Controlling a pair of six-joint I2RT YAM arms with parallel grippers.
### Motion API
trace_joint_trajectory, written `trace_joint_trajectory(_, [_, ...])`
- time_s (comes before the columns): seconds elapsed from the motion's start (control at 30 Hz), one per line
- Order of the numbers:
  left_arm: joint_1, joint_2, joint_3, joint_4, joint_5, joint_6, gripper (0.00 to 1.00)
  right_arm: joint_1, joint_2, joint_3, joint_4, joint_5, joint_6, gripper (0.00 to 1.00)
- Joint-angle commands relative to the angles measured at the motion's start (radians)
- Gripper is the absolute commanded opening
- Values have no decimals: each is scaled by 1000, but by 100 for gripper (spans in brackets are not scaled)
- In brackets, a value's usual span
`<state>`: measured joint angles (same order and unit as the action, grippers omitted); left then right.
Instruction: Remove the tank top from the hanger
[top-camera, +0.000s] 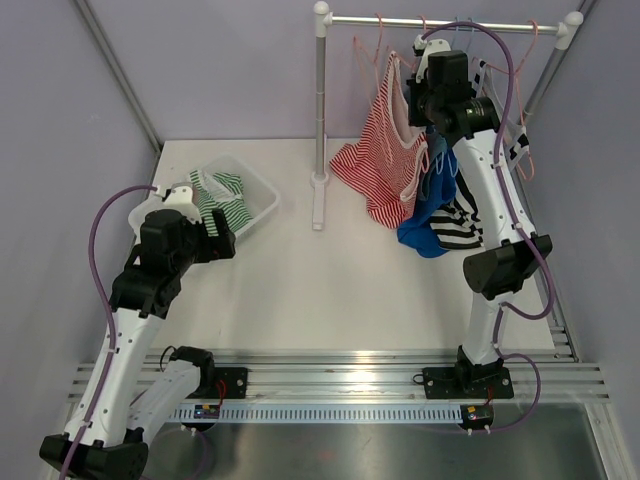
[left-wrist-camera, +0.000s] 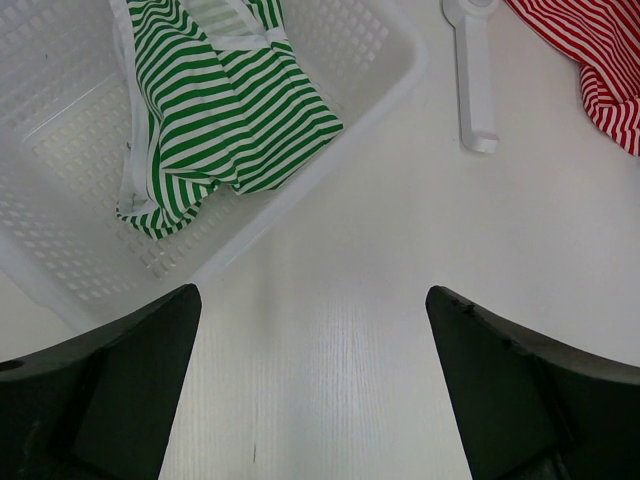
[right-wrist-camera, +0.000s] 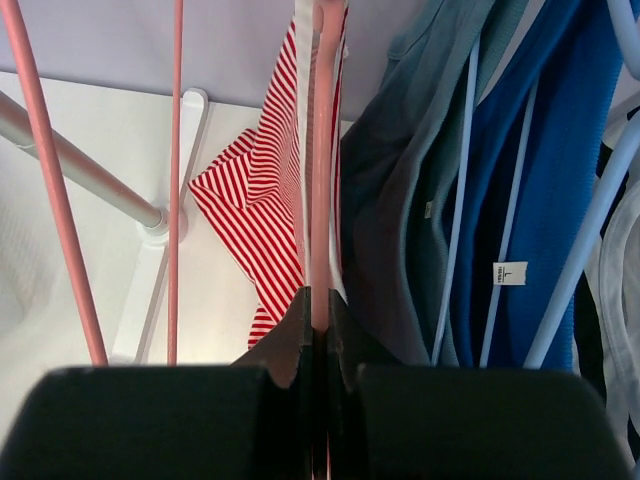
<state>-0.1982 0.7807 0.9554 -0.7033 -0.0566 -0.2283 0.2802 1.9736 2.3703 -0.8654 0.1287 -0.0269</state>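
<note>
The red-and-white striped tank top (top-camera: 375, 165) hangs from a pink hanger (top-camera: 381, 48) on the rack's rail, its lower part draped down to the table. High up by the rail, my right gripper (top-camera: 413, 88) is at this garment's right shoulder. In the right wrist view its jaws (right-wrist-camera: 320, 300) are shut on the pink hanger (right-wrist-camera: 321, 150), with the tank top's (right-wrist-camera: 262, 205) white-edged strap lying right against the bar. I cannot tell whether the strap is pinched too. My left gripper (left-wrist-camera: 312, 300) hangs open over bare table, next to the basket, with nothing in it.
A white basket (top-camera: 262, 195) at the left holds a green-striped top (top-camera: 222, 195). The rack's upright pole (top-camera: 320, 110) and foot stand mid-table. A blue top (top-camera: 432, 215) and a black-and-white striped one (top-camera: 460, 228) hang right of the red one, with other hangers alongside.
</note>
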Motion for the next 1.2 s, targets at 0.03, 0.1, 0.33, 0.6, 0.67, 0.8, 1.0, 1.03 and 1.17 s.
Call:
trace_joint_trajectory(0.03, [-3, -12, 2, 57, 49, 18, 99, -6, -30, 52, 51, -26, 18, 0])
trace_joint_trajectory(0.1, [-3, -11, 3, 59, 50, 17, 99, -6, -44, 60, 58, -47, 21, 0])
trace_joint_trajectory(0.33, [-3, -6, 13, 56, 51, 7, 99, -4, -108, 69, 77, -47, 51, 0])
trace_joint_trajectory(0.6, [-3, 11, 51, 62, 130, -25, 99, -4, -277, -94, 104, -86, 62, 0])
trace_joint_trajectory(0.67, [-3, 15, 75, 67, 139, -40, 99, -6, -317, -166, 103, -110, 71, 0])
trace_joint_trajectory(0.8, [-7, 40, 163, 57, 143, -59, 99, -4, -447, -305, 86, -172, 82, 0])
trace_joint_trajectory(1.0, [-117, 143, 391, 74, 108, -97, 99, -4, -655, -522, 63, -190, 110, 0])
trace_joint_trajectory(1.03, [-203, 166, 428, 86, 84, -94, 99, -4, -680, -558, 40, -195, 111, 0])
trace_joint_trajectory(1.17, [-459, 334, 566, 162, -60, -34, 99, -4, -844, -657, -3, -213, 124, 0])
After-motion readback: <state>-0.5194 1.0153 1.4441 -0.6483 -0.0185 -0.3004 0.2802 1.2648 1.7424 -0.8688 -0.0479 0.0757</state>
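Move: The right hand already holds the pink hanger of the red-striped tank top: the top's middle hangs about 18 cm below it, 3 cm ahead and 3 cm left; the rail is some 17 cm above and 6 cm ahead. The blue tops hang about 6 cm right and 3 cm ahead, the empty pink hanger 9 cm left and 6 cm ahead. From the open left hand the red-striped top is roughly 26 cm ahead and 40 cm right, slightly lower; the basket's middle is 18 cm ahead, 8 cm left and 20 cm below. Keeping its pinch on the pink hanger, the right hand first lifts to free the hook from the rail, then swings back towards the robot by nearly 20 cm, rising to about 7 cm above its start, sinking a little again and tilting some 10 degrees with its left side up. The left hand all but waits until late, then climbs about 16 cm and sweeps 11 cm to the right towards the red-striped top, fingers wide open, turning clockwise and tipping its fingers up. ##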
